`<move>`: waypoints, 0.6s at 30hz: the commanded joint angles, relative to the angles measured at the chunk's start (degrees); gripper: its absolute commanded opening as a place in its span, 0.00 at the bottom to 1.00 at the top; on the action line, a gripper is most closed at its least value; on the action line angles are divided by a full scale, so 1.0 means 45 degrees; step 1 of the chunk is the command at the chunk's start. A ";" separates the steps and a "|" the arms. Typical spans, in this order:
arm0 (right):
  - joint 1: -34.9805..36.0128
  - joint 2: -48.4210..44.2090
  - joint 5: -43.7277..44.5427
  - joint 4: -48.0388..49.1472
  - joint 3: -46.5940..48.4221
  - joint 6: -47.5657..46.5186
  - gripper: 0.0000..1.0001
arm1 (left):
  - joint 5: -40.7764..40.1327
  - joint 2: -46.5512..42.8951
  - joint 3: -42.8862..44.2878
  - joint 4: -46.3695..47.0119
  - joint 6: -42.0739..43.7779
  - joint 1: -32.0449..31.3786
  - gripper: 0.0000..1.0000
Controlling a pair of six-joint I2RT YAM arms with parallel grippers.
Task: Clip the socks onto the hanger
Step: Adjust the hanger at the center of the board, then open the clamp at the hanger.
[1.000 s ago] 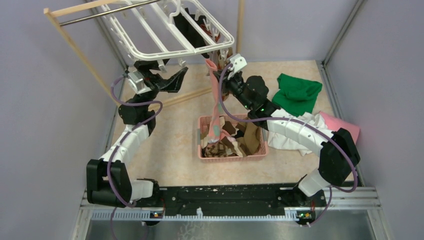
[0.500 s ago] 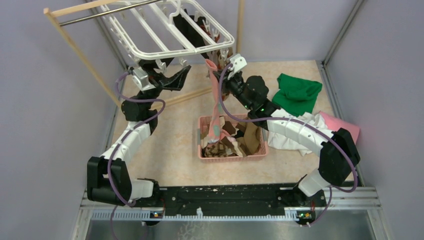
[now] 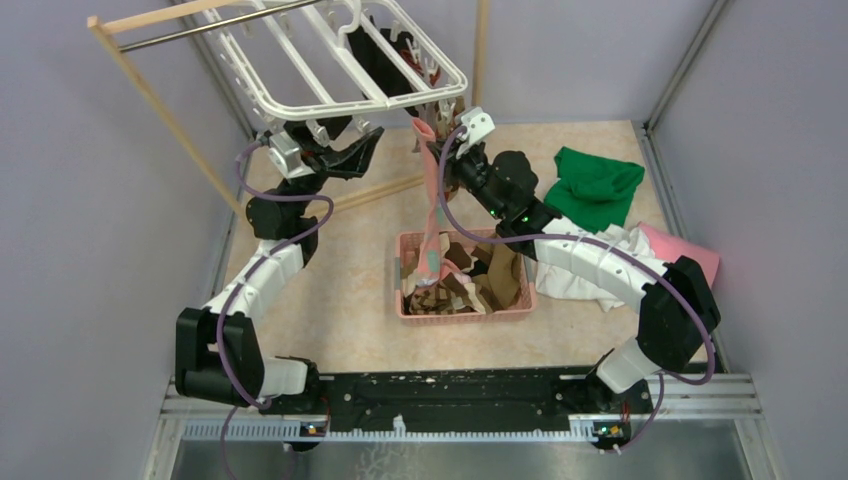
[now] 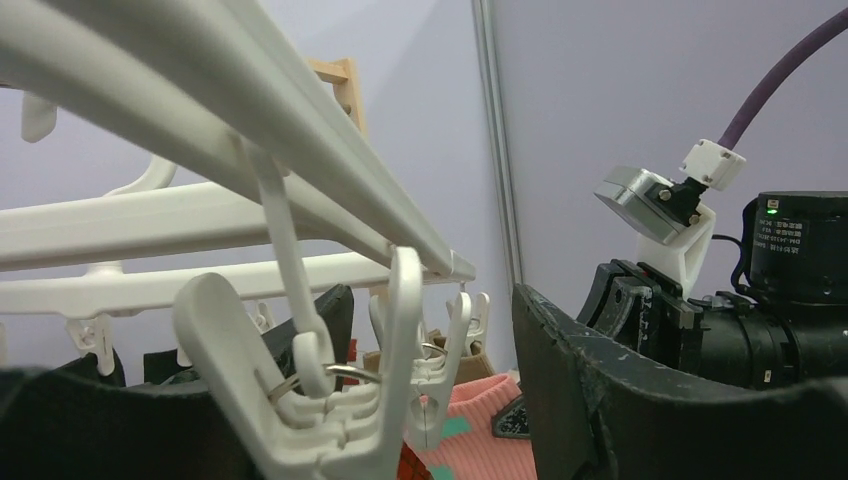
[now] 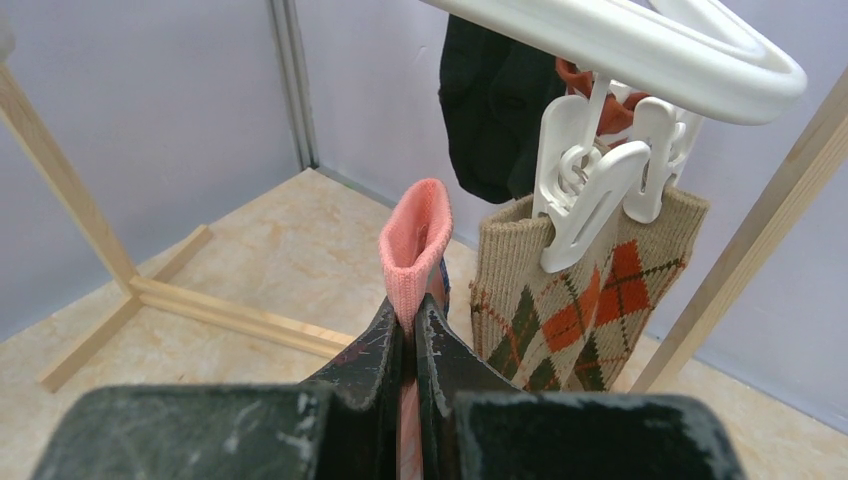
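Observation:
The white hanger (image 3: 340,60) hangs at the back left, its clips dangling below. My right gripper (image 3: 445,165) is shut on the pink-teal sock (image 3: 432,200). That sock's cuff (image 5: 415,240) sticks up above the right gripper (image 5: 410,315), and its lower end trails into the basket. An argyle sock (image 5: 580,300) and a black sock (image 5: 495,110) hang clipped to the hanger (image 5: 640,50). My left gripper (image 3: 352,152) is open just under the hanger's near edge. In the left wrist view a white clip (image 4: 330,400) stands between that gripper's (image 4: 330,425) wide-apart fingers (image 4: 620,400).
A pink basket (image 3: 460,316) with several socks sits mid-table. A green cloth (image 3: 595,185), a white cloth (image 3: 600,298) and a pink cloth (image 3: 690,250) lie at the right. The wooden rack (image 3: 150,95) with its metal rod holds the hanger; its foot bar lies on the table.
My left gripper has shifted slightly right under the hanger's edge, and its jaws have narrowed a little around a clip. The right arm and pink sock have stayed still.

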 commanded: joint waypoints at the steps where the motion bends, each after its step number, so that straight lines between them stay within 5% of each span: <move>1: -0.0126 -0.0208 -0.0111 0.0457 0.0485 0.0179 0.00 | -0.0011 0.0013 0.0504 0.0640 -0.0057 -0.0077 0.65; 7: -0.0108 -0.0215 -0.0121 0.0476 0.0484 0.0172 0.00 | -0.0054 -0.0085 0.0439 0.0675 -0.0098 -0.0077 0.58; 18: -0.0111 -0.0262 -0.0129 0.0456 0.0436 0.0154 0.00 | -0.0169 -0.0123 0.0497 0.0724 -0.0502 -0.0077 0.26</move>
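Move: The hanger clip that the open left fingers straddle is practically at the left hand point, within about 1 cm. The next clip along the near bar hangs some 6 cm to this hand's left, and the bar itself runs about 5 cm above. The pink sock's open top is roughly 10 cm to its right and 7 cm lower. From the right hand, the straddled clip is about 11 cm left, 2 cm ahead and 9 cm up. Left hand stays put and closes its fingers by about half around the clip; right keeps pinching the sock. ##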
